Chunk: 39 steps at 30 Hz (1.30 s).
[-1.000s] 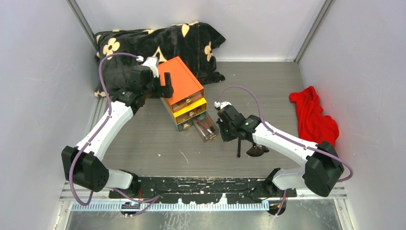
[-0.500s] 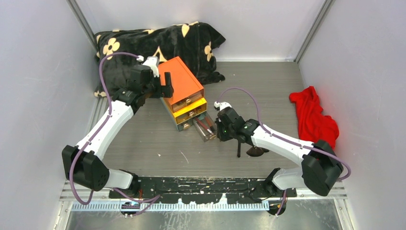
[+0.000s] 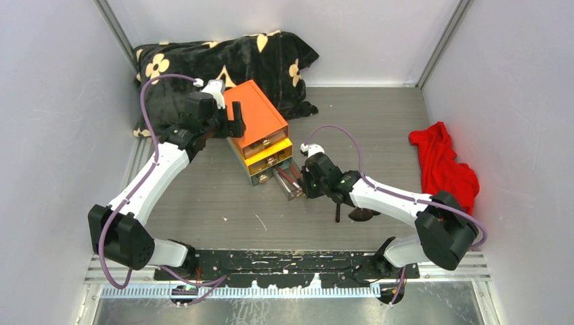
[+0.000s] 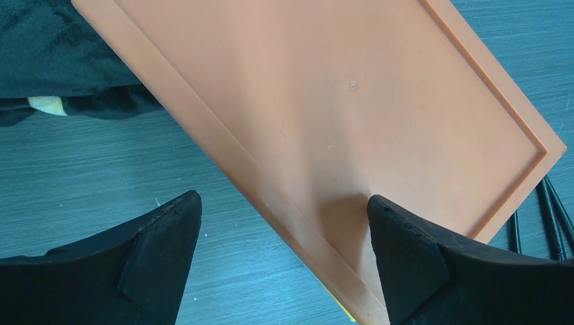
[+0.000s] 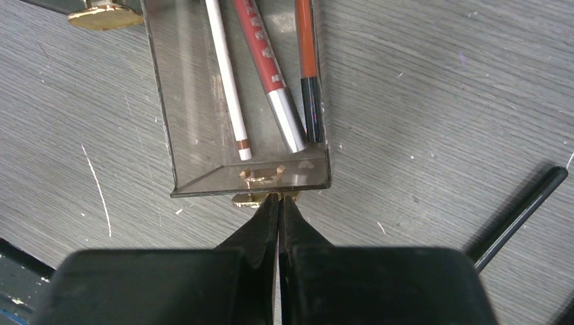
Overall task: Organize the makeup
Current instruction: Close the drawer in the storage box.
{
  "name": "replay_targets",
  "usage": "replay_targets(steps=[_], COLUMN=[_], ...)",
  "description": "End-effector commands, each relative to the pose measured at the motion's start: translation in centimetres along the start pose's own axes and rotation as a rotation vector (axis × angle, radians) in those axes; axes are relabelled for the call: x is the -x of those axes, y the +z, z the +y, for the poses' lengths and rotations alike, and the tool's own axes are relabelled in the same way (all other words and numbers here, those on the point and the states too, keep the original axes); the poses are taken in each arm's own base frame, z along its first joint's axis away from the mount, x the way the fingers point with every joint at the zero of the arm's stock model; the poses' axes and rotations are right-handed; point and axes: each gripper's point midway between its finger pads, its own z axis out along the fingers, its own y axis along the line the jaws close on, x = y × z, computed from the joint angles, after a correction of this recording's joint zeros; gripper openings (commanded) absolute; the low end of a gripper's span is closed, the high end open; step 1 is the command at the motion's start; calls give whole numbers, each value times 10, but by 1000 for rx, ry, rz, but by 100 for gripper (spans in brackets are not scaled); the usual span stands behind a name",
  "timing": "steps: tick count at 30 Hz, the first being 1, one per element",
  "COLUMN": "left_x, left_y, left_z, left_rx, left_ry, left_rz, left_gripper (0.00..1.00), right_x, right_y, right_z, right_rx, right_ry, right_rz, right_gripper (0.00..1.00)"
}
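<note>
The orange-topped box [image 3: 256,115] stands at mid-table with its lowest clear drawer [image 3: 290,181] pulled out. In that drawer [image 5: 203,101] lie a white pencil [image 5: 227,81], a red tube [image 5: 267,68] with a silver end, and an orange-and-black pencil [image 5: 308,68]. My right gripper [image 5: 279,198] is shut, its tips against the drawer's gold knob [image 5: 250,200]. My left gripper [image 4: 283,198] is open and straddles the left edge of the orange top [image 4: 352,101]. One finger is over the table, the other over the lid. A black brush [image 3: 338,208] lies on the table by the right arm.
A black flowered blanket [image 3: 223,57] is bunched behind the box in the back left corner. The red cloth [image 3: 443,162] lies at the right wall. More thin black brushes [image 4: 552,217] lie on the table by the right arm. White walls close in three sides.
My right gripper has moved left, up to the front of the pulled-out drawer. The left arm has stayed at the box.
</note>
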Motion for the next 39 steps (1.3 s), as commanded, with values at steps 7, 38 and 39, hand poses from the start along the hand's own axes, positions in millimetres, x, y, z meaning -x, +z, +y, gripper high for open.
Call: replay_targets(steps=[7,38,39], left_x=[-9,47,46], left_y=[4,7,9], left_z=[8,-18,-19], left_rx=[25,-82,-92], left_ry=[16,94,93], left_rz=[19,-60,-59], left_gripper=[88,62,60], right_x=[28,16,16], right_y=[8,20,20], right_z=[4,2,2], right_rx=[-3,-15,-16], right_ry=[-8,-18,-18], right_rz=[-105,-50,-49], right_gripper=[1,1,1])
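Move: The open bottom drawer of the storage box has its front at the shut right fingertips; its middle lies about 4 cm ahead and 3 cm left of that hand, 1 cm lower. Its neighbour's gold knob is some 5 cm ahead and 11 cm left, and a black brush handle 9 cm right, 3 cm back. From the left hand, the orange lid's middle is about 3 cm ahead and 6 cm right, the open drawer roughly 12 cm back and 14 cm right, far below. The open drawer's front has the shut right fingertips close against it, by the knob; they ease forward and down, each by about half a centimetre, then stay there. At the lid's left edge the left hand rises and goes forward, about 1 cm each, swinging slightly left and back right, rolling some 5 degrees left side up, while its wide-open fingers close by roughly a third. ##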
